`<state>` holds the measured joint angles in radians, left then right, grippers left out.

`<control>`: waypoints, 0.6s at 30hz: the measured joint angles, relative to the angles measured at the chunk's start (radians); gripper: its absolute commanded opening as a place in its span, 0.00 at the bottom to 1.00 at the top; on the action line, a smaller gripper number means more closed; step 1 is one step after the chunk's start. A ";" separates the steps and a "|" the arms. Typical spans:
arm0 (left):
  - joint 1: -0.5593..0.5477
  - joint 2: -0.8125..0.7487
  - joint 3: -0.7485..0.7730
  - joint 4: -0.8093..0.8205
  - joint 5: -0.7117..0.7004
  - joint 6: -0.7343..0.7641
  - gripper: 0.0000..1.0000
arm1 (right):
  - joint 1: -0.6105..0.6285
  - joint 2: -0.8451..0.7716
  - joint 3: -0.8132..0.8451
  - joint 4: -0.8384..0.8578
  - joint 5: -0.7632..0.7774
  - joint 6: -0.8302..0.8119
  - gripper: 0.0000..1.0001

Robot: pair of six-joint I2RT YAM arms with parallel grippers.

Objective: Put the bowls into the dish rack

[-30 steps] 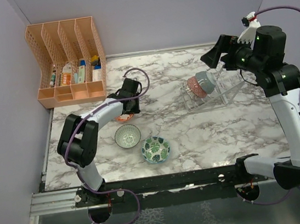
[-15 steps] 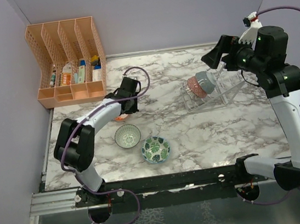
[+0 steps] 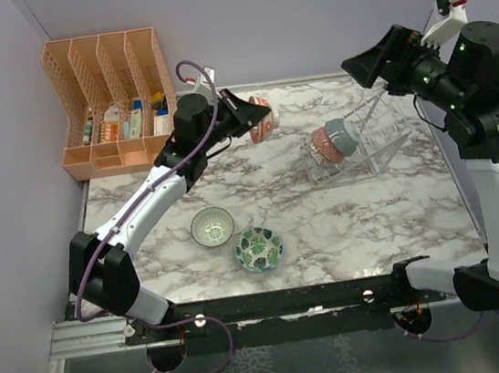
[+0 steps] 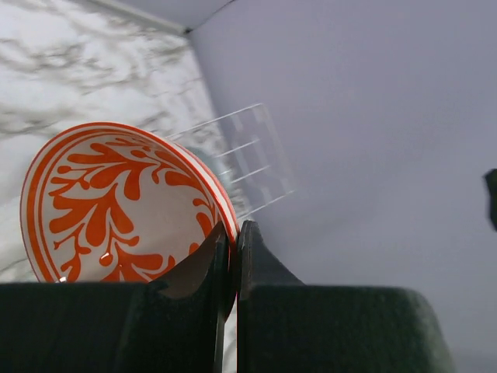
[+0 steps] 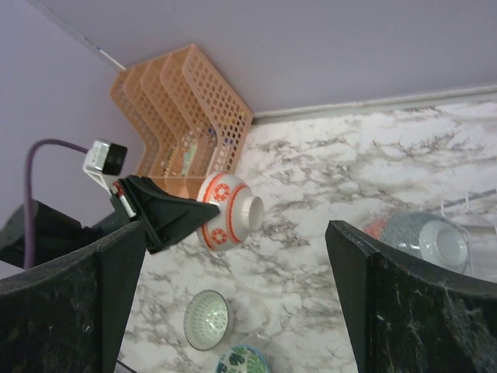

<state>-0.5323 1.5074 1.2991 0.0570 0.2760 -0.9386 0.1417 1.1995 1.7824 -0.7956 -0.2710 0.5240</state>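
Observation:
My left gripper (image 3: 242, 115) is shut on the rim of an orange-red bowl (image 3: 261, 119), held tilted on its side in the air over the back of the table. The left wrist view shows the rim pinched between the jaws (image 4: 231, 233) and the bowl's orange leaf pattern (image 4: 109, 202). The clear dish rack (image 3: 369, 148) stands to the right and holds a reddish bowl (image 3: 322, 146) and a grey bowl (image 3: 340, 136). A white lattice bowl (image 3: 212, 226) and a leaf-print bowl (image 3: 259, 249) sit on the table in front. My right gripper (image 3: 371, 60) hangs open above the rack, empty.
An orange file organiser (image 3: 114, 103) with small items stands at the back left corner. Purple walls close the left, back and right sides. The marble table (image 3: 382, 215) ends at a black rail in front.
The left gripper closed on the orange-red bowl, lifted it off the table and carried it up, back and right. The right arm rose and drew back slightly to the right.

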 measured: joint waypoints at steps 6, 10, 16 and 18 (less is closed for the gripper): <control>-0.031 0.041 -0.073 0.389 0.040 -0.345 0.00 | 0.000 0.041 0.132 0.031 -0.037 0.052 1.00; -0.065 0.143 -0.066 0.576 0.039 -0.507 0.00 | 0.000 0.050 0.160 0.042 -0.059 0.058 1.00; -0.167 0.373 0.050 0.749 0.019 -0.712 0.00 | 0.000 0.051 0.159 0.042 -0.084 0.056 1.00; -0.202 0.435 0.093 0.782 0.006 -0.762 0.00 | 0.000 0.051 0.159 0.042 -0.084 0.050 0.99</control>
<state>-0.7341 1.9423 1.3918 0.8394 0.2817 -1.7004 0.1417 1.2503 1.9419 -0.7536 -0.3553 0.5739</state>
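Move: The left gripper holds the orange bowl by its rim. The free rack slot just beyond the grey bowl is roughly 27 cm to its right, 5 cm ahead and 22 cm below. The racked grey bowl is about 24 cm right and 5 cm ahead, the red bowl 19 cm right and 4 cm ahead, both some 21 cm lower. From the right gripper, the slot lies about 12 cm ahead, 10 cm right and 35 cm below. Carry the held orange bowl about 14 cm to the right towards the dish rack, rising some 5 cm early on and then easing down slightly. Meanwhile roll the left wrist some 40 degrees, its left side dipping, and swing the fingers farther right and slightly upward, keeping them shut on the rim. Lift the empty, open right gripper about 6 cm, then hold it there. ##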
